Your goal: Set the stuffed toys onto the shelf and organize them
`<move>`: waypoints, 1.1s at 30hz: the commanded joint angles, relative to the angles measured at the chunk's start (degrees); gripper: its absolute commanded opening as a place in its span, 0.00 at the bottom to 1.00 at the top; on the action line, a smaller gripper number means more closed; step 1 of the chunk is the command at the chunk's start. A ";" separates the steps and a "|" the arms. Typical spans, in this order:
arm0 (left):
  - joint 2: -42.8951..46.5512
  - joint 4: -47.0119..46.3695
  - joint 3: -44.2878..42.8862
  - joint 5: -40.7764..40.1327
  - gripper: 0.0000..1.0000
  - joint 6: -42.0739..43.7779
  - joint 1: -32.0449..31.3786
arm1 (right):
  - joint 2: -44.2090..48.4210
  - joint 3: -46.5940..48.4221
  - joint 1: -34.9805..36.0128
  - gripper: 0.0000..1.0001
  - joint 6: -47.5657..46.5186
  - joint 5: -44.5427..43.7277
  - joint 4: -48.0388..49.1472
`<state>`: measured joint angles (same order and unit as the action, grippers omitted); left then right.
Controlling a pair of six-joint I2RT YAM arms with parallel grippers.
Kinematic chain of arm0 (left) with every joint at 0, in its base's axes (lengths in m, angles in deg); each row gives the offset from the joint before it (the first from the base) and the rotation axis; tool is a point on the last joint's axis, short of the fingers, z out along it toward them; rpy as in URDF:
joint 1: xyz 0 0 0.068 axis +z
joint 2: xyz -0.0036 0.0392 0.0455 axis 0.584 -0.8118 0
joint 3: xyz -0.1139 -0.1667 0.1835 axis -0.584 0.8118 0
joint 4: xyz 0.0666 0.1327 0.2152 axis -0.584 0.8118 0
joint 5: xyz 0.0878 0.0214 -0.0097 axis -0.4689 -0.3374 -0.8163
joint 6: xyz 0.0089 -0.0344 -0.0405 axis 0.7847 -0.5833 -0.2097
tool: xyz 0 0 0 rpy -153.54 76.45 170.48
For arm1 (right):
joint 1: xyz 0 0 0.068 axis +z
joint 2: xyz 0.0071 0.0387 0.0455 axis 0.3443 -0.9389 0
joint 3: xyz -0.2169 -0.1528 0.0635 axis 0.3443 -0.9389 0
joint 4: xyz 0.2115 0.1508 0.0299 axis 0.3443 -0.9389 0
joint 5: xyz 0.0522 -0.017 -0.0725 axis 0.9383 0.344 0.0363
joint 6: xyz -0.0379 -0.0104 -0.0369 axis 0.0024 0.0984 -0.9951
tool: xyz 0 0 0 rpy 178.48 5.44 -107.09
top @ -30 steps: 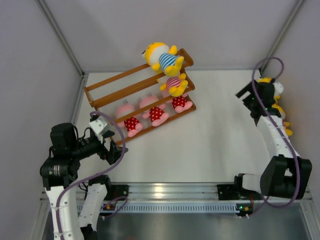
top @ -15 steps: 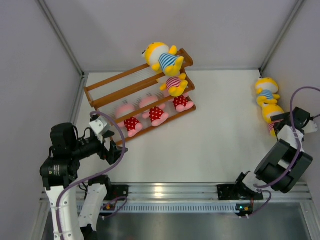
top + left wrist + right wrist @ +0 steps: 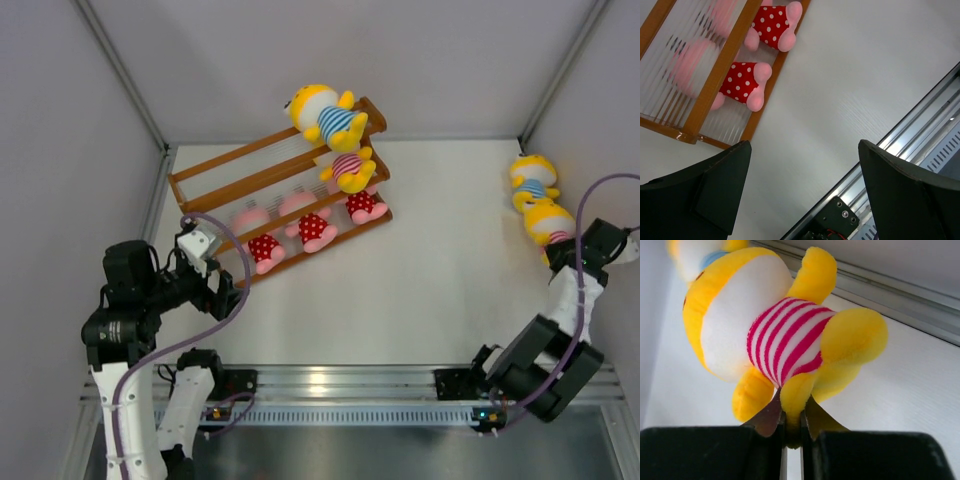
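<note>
The wooden shelf (image 3: 215, 185) stands at the back left. It bears a yellow blue-striped toy (image 3: 325, 115) on top, a yellow pink-striped toy (image 3: 348, 170) in the middle, and three pink red-dotted toys (image 3: 312, 225) on the bottom tier. Two of the pink toys show in the left wrist view (image 3: 742, 82). My left gripper (image 3: 802, 165) is open and empty, near the shelf's front left end. My right gripper (image 3: 792, 415) is shut on a leg of a yellow pink-striped toy (image 3: 775, 335) at the right wall (image 3: 553, 222). Another yellow blue-striped toy (image 3: 530, 180) lies just behind it.
Grey walls enclose the white table (image 3: 430, 260) on three sides. A metal rail (image 3: 340, 385) runs along the near edge. The right arm's cable (image 3: 585, 260) loops beside the right wall.
My right arm has pulled back along the right wall from the far toys and now grips the pink-striped toy's leg. The left arm has shifted slightly.
</note>
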<state>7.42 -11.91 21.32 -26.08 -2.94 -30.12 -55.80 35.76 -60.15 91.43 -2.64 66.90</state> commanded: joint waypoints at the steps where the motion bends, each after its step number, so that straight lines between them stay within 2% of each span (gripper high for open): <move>1: -3.01 -0.24 -2.34 -2.03 0.94 -1.13 0.37 | 13.52 0.70 4.05 0.00 -1.50 0.90 -2.10; 2: -3.37 -0.33 -3.04 -0.72 0.94 -0.61 0.37 | 17.99 1.13 5.54 0.00 -1.59 0.73 -3.15; 5: -5.30 -0.24 -5.15 1.31 0.98 -0.17 0.37 | 23.90 3.15 14.85 0.00 -1.50 -1.46 -7.89; 6: -5.91 -0.33 -5.68 2.01 0.98 -0.08 0.46 | 24.79 3.77 20.53 0.00 -0.89 -2.25 -8.95; 8: -7.41 -0.33 -6.56 1.93 0.98 0.09 0.37 | 26.29 5.69 26.18 0.00 0.08 -2.26 -12.38; 9: -7.85 -0.33 -7.35 0.88 0.98 0.01 0.37 | 26.64 6.23 31.87 0.00 1.39 -2.26 -13.43; 11: -8.38 -0.42 -7.97 -0.44 0.98 -0.25 0.37 | 27.26 7.90 38.48 0.00 2.89 -5.85 -15.89; 12: -8.55 -0.42 -8.41 -1.75 0.98 -0.26 0.37 | 27.26 8.60 47.04 0.00 4.38 -10.21 -16.86; 13: -8.55 -0.42 -8.58 -2.37 0.98 -0.43 0.37 | 27.00 9.30 51.30 0.00 5.43 -12.78 -17.66; 14: -8.55 -0.33 -8.67 -3.34 0.98 -0.61 0.28 | 26.82 10.79 59.79 0.00 7.45 -15.33 -19.14; 16: -8.29 -0.42 -9.02 -6.06 0.98 -1.22 0.37 | 24.99 12.81 68.09 0.00 9.83 -22.02 -19.60; 17: -8.29 -0.33 -9.03 -6.94 0.98 -1.40 0.37 | 24.11 13.35 75.79 0.00 12.28 -23.78 -19.25; 19: -7.85 -0.33 -9.29 -9.57 0.98 -2.01 0.37 | 20.00 15.19 83.39 0.00 14.58 -29.40 -18.20; 20: -7.59 -0.42 -9.20 -10.28 0.98 -2.01 0.37 | 18.23 15.90 90.21 0.00 16.41 -31.25 -16.36; 23: -6.97 -0.33 -9.11 -12.48 0.98 -2.01 0.37 | 11.20 17.31 98.86 0.00 20.10 -33.64 -10.74; 24: -6.71 -0.42 -9.03 -12.83 0.98 -2.10 0.46 | 9.79 17.22 99.85 0.00 21.43 -33.99 -5.33; 27: -6.18 -0.42 -9.11 -13.36 0.98 -2.10 0.46 | 1.90 17.48 101.62 0.00 26.18 -34.95 2.18; 33: -5.30 -0.42 -9.11 -14.77 0.98 -1.66 0.46 | -10.85 26.26 102.76 0.00 31.98 -41.72 2.99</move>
<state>1.45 -11.89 13.93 -39.67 -4.44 -30.12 -62.90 55.80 41.29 118.57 -37.79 63.07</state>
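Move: The right hand already grips the pink-striped toy by one foot. Its aim, the free middle tier, is about 59 cm left, 7 cm ahead and 8 cm higher; the shelved striped toy there is about 49 cm left and 11 cm ahead. The middle pink toy below is roughly 57 cm left, 1 cm ahead. The floor toy lies 13 cm ahead, 8 cm left. From the left hand the free tier is some 22 cm ahead, 14 cm right, lower. Keeping its pinch on the pink-striped toy's foot, the right hand lifts about 14 cm and sweeps fast to the left, some 50 cm, to the shelf front, bowing back midway, then easing forward and sinking slightly. It swings counter-clockwise nearly 60 degrees overall, fingers tipping up. The empty, open left hand shifts a few centimetres left and forward. ##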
